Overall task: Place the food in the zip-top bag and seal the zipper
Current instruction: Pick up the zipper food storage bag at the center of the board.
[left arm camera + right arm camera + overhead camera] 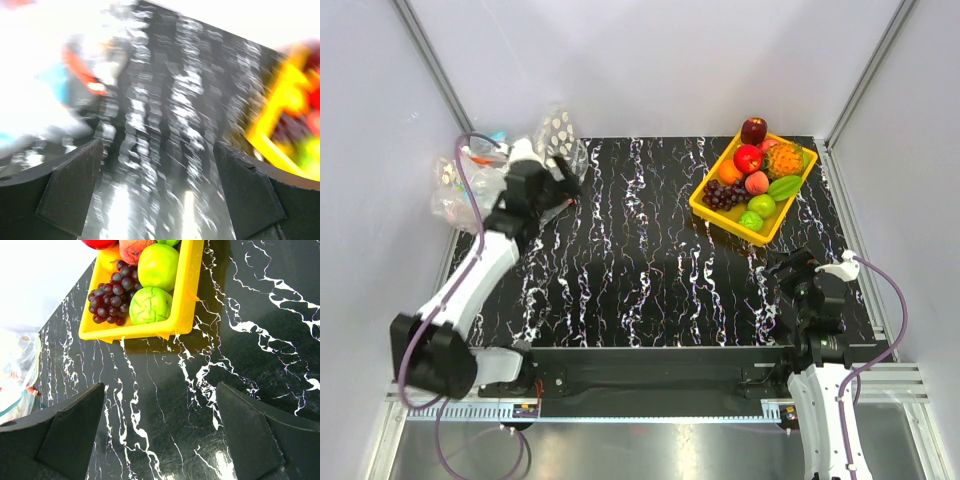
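The food lies in a yellow tray (724,224) at the back right: a green apple (761,205), a bumpy green fruit (750,220), a peach (756,182) and a red fruit (748,158). My right gripper (782,268) hangs open just in front of the tray, holding nothing. Its wrist view shows the green apple (158,266) and bumpy green fruit (150,305) ahead. My left gripper (563,183) is open and empty at the back left, beside a heap of clear bags (470,175). I cannot pick out the zip-top bag or its zipper in that heap.
Grapes (720,193), an orange, a pineapple (785,158) and a dark apple (753,130) share the tray. A clear bag printed with white ovals (557,130) stands behind the left gripper. The left wrist view is motion-blurred, showing an orange strip (80,70) and the tray (280,115).
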`<state>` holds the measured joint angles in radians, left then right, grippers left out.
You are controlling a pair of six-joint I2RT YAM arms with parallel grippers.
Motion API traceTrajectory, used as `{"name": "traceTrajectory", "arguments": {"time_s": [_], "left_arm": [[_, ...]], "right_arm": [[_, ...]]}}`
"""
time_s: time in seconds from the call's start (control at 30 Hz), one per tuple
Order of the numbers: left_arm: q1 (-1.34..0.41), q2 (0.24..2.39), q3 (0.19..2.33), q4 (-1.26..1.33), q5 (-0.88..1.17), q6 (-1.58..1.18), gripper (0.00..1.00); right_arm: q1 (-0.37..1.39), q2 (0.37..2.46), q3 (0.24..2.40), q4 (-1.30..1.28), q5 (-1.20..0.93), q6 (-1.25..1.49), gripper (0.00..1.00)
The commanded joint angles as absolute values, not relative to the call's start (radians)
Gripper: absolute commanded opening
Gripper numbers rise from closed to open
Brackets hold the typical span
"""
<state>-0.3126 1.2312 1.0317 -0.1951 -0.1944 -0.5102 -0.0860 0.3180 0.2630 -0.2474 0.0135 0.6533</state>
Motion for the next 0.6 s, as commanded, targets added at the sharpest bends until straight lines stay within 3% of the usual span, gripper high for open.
{"name": "traceTrajectory", "arguments": {"time_s": [0.0, 0.13, 0.27, 0.57], "left_arm": [[-0.117, 1.360, 1.155, -0.260, -0.150, -0.577, 0.99], [0.033, 1.413, 1.207, -0.282, -0.131, -0.637, 0.99], [-0.038, 1.393, 1.291, -0.277, -0.196, -0.571, 0.98], [-0.129, 1.672, 1.831, -0.514, -0.310, -0.425, 0.99]], "right_arm": [[-0.083, 0.308, 0.261, -0.204, 0.003, 0.640, 1.00], [-0.084, 0.308, 0.259, -0.203, 0.003, 0.637, 1.00], [-0.084, 0.311, 0.259, -0.198, -0.023, 0.637, 1.00], [-0.083, 0.319, 0.259, -0.192, -0.026, 0.637, 1.00]]}}
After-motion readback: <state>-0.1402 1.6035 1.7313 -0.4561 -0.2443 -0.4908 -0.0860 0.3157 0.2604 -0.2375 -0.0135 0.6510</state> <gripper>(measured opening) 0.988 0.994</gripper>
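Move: The clear zip-top bag lies about 11 cm ahead of the left hand, some 13 cm to its left and roughly 23 cm below. The bag's white-dotted part lies about 24 cm ahead of that hand and 5 cm to its left, and the yellow basket of fruit is about 12 cm ahead and 46 cm to its right, both on the board. From the right hand the clear bag is about 25 cm ahead, 62 cm left and 13 cm lower. High above the bags, the left hand sweeps about 13 cm left, edging forward and sinking slightly as it turns some 20 degrees counter-clockwise and tips down. It then reverses into a rise of about 15 cm, going farther forward and swinging partly back right, with the wrist tipping up again and the empty fingers wide open. ##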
